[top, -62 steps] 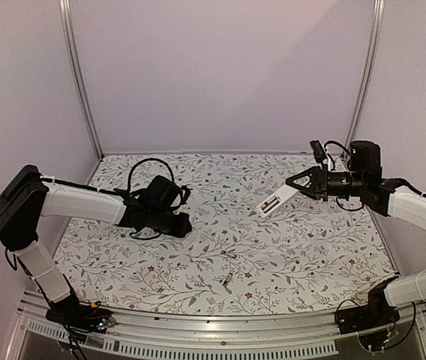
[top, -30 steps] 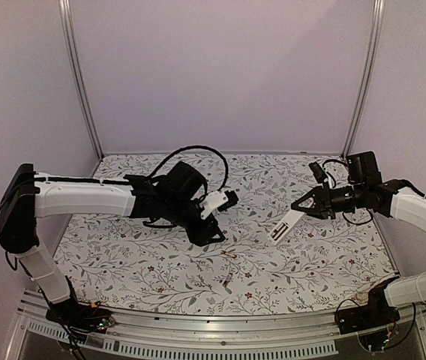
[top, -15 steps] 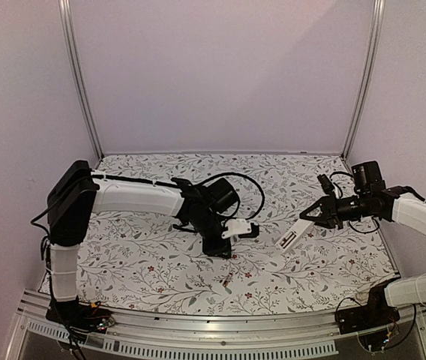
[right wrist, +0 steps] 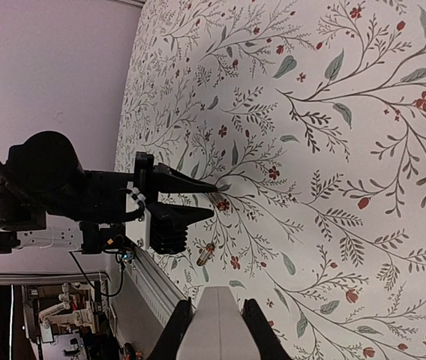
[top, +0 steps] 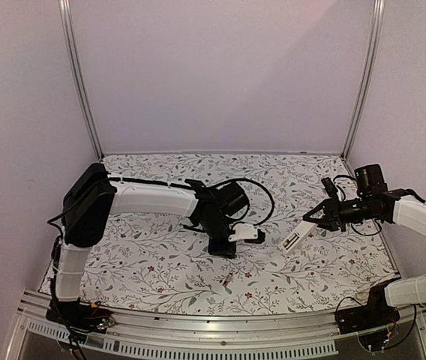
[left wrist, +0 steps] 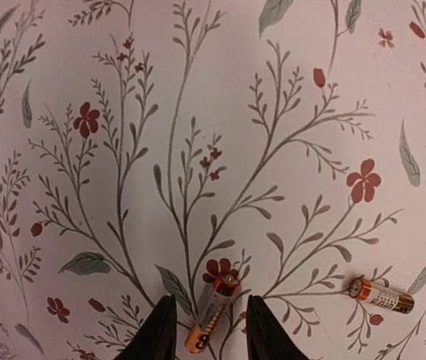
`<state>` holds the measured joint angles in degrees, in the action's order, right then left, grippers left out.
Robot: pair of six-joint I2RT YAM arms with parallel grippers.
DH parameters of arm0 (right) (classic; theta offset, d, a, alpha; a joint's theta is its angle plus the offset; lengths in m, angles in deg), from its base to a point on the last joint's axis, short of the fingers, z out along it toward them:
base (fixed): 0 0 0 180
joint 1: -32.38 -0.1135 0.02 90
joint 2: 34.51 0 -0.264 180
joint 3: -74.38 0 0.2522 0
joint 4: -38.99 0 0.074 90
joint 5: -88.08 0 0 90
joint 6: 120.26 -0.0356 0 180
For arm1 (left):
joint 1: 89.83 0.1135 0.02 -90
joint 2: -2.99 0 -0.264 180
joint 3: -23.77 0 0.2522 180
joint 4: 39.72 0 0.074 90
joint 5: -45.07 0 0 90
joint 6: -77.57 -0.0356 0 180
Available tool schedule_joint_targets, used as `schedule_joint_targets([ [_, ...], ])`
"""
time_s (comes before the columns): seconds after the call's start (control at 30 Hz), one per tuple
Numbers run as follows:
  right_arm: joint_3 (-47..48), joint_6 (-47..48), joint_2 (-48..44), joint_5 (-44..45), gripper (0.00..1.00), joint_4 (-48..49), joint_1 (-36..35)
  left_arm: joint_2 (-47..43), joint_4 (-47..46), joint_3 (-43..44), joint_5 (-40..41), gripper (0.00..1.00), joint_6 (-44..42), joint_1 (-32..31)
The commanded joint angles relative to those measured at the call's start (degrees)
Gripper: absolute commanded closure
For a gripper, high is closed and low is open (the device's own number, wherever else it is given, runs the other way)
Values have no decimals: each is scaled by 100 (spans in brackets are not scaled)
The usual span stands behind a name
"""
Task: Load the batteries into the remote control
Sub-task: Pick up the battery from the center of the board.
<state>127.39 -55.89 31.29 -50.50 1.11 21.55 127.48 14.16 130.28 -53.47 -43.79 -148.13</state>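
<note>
Two coppery batteries lie on the floral table. One battery (left wrist: 211,313) sits between the fingers of my left gripper (left wrist: 210,304), which points down at the table and is open, with a gap on each side. The other battery (left wrist: 382,296) lies apart to the right, also seen as a small battery (top: 226,282) near the front. My right gripper (top: 323,217) is shut on the white remote control (top: 294,237) and holds it tilted above the table at the right. In the right wrist view the remote control (right wrist: 217,334) fills the space between the jaws of the right gripper (right wrist: 217,319).
The floral table (top: 145,262) has a metal rail (top: 198,330) along its near edge and plain walls on the other sides. The left arm (top: 153,201) stretches across the middle with a loose black cable (top: 262,202) looping behind it.
The left arm swung right and came down over one battery, its jaws narrowing around it. The right arm lowered the remote a little toward the table.
</note>
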Motion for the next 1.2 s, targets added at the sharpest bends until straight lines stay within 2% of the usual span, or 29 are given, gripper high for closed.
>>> schedule_joint_targets([
  [0.0,-57,68,-48,-64,100,-31,54,264,332,253,123,70,-164,-190],
  [0.2,-48,67,-51,-73,100,-29,85,365,483,312,313,83,-264,-217],
  [0.37,-74,77,-39,-65,100,-32,82,387,798,374,674,87,-344,-238],
  [0.43,-75,85,-26,-77,100,-32,81,377,899,375,784,87,-354,-251],
  [0.53,-58,89,-3,-103,100,-32,81,357,960,390,834,76,-286,-254],
  [0.6,-49,109,3,-108,100,-31,81,377,991,435,831,75,-225,-252],
  [0.77,-44,101,12,-117,100,-32,81,496,1186,648,833,89,-104,-243],
  [0.9,-48,102,18,-128,100,-27,80,364,1144,673,696,97,-10,-235],
  [1.0,-70,52,29,-214,100,143,81,-154,621,264,590,100,207,-226],
  [1.1,-133,-244,47,-305,100,501,65,-1093,-757,-552,554,100,631,-189],
  [1.17,-66,-398,84,-263,100,592,4,-1688,-1654,-1066,338,100,1223,-156],
])
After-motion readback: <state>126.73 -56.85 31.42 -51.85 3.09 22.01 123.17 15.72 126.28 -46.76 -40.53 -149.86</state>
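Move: The centre battery lies practically under the left hand's open fingertips, about 1 cm below and lying slightly skewed between them. The second battery is about 11 cm straight back from this hand, also on the table. The remote, held in the right hand, is roughly 17 cm to the left hand's right, about level fore and aft, some 9 cm higher. From the right hand, the centre battery is about 23 cm left, 2 cm back and 14 cm down. Left fingers sink about 1 cm, edge some 2 cm left while closing to pinch the centre battery, then rise. ##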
